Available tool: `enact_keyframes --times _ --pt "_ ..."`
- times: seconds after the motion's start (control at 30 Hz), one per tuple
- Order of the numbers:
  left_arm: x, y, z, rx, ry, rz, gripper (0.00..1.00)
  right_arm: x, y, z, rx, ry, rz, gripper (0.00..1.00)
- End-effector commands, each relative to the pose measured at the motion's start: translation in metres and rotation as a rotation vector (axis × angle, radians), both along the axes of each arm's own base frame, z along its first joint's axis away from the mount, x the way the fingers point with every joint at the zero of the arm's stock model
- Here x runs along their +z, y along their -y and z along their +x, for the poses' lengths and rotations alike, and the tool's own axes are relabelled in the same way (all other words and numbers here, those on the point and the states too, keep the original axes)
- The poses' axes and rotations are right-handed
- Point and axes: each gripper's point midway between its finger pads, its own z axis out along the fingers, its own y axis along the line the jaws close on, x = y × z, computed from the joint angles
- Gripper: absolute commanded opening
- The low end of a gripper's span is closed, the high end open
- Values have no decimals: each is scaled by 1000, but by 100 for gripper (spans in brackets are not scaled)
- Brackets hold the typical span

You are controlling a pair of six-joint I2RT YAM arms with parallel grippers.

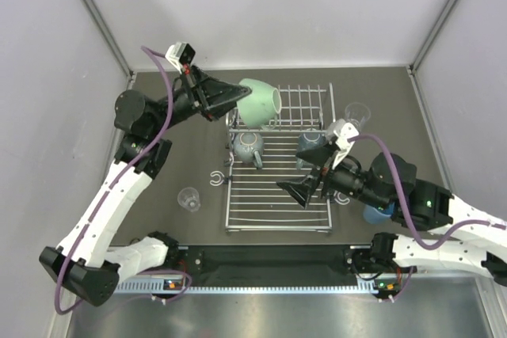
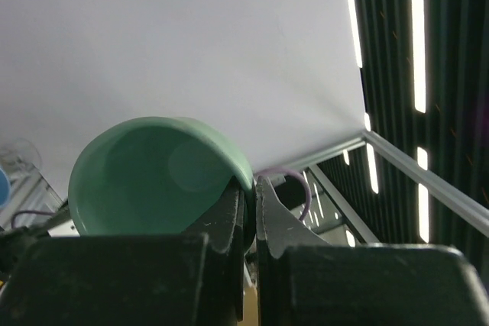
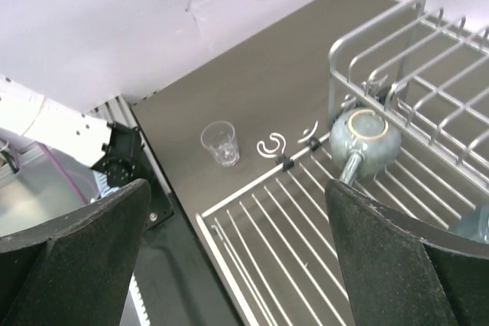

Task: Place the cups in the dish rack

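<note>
My left gripper (image 1: 236,100) is shut on the rim of a mint-green mug (image 1: 259,103), held tilted in the air over the far left part of the dish rack (image 1: 277,205). In the left wrist view its fingertips (image 2: 238,192) pinch the mug wall (image 2: 153,181). Two grey-blue mugs (image 1: 247,146) (image 1: 312,146) sit in the rack. My right gripper (image 1: 302,190) hangs open over the rack's near panel with nothing between its jaws (image 3: 237,188). One clear tumbler (image 1: 188,199) stands left of the rack. Another (image 1: 356,114) stands at its far right.
A light-blue tumbler (image 1: 375,214) shows partly under my right arm, right of the rack. Small white C-shaped clips (image 1: 217,177) lie on the dark mat beside the rack's left edge. Grey walls close in the table on three sides.
</note>
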Motion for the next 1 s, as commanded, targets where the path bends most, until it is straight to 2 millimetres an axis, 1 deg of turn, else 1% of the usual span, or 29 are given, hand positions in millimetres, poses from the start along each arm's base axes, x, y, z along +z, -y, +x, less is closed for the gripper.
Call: enact_keyframes --times 0.0,0.03,0.13,0.2,0.27,0.4,0.47,0.53,0.6,0.83,0.93,0.97 --pt "30 -5 -46 -66 131 -90 0 43 -13 2 24 95 77 96" --pt "25 -3 -48 -75 123 -88 0 48 -13 4 13 101 83 96" --pt "17 2 -56 -103 113 -82 0 50 -19 6 11 99 78 94" --pt "9 6 -56 -115 94 -71 0 53 -21 6 14 93 85 90" --pt "6 7 -57 -114 90 -72 0 57 -21 4 25 92 100 86" --pt "-5 14 -58 -131 68 -63 0 68 -16 0 36 103 141 79" --pt "-6 16 -59 -133 65 -63 0 70 -14 -2 37 109 150 77" --pt "-8 20 -60 -142 56 -64 0 73 -12 -2 35 114 156 72" --pt "-9 24 -63 -155 53 -64 0 73 -12 -2 37 118 156 67" --pt "-12 36 -67 -183 43 -61 0 74 -14 0 30 120 159 55" --pt "-14 40 -68 -192 39 -57 0 74 -13 0 27 121 160 47" --pt "-16 41 -67 -190 34 -53 0 74 -12 0 25 123 163 41"
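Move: The green cup, pinched at its rim, hangs some 4 cm right of, 2 cm back from and 4 cm below the left hand; the open right gripper waits about 11 cm back, 10 cm right and 16 cm below the left hand. From the right hand the cup is about 9 cm ahead, 6 cm left and 12 cm up. Two grey cups sit in the rack some 10 cm ahead and 20 cm below the right hand, one 8 cm left, one 8 cm right. Left hand carries cup about 8 cm back, right and down towards rising right gripper, whose fingers half close. ##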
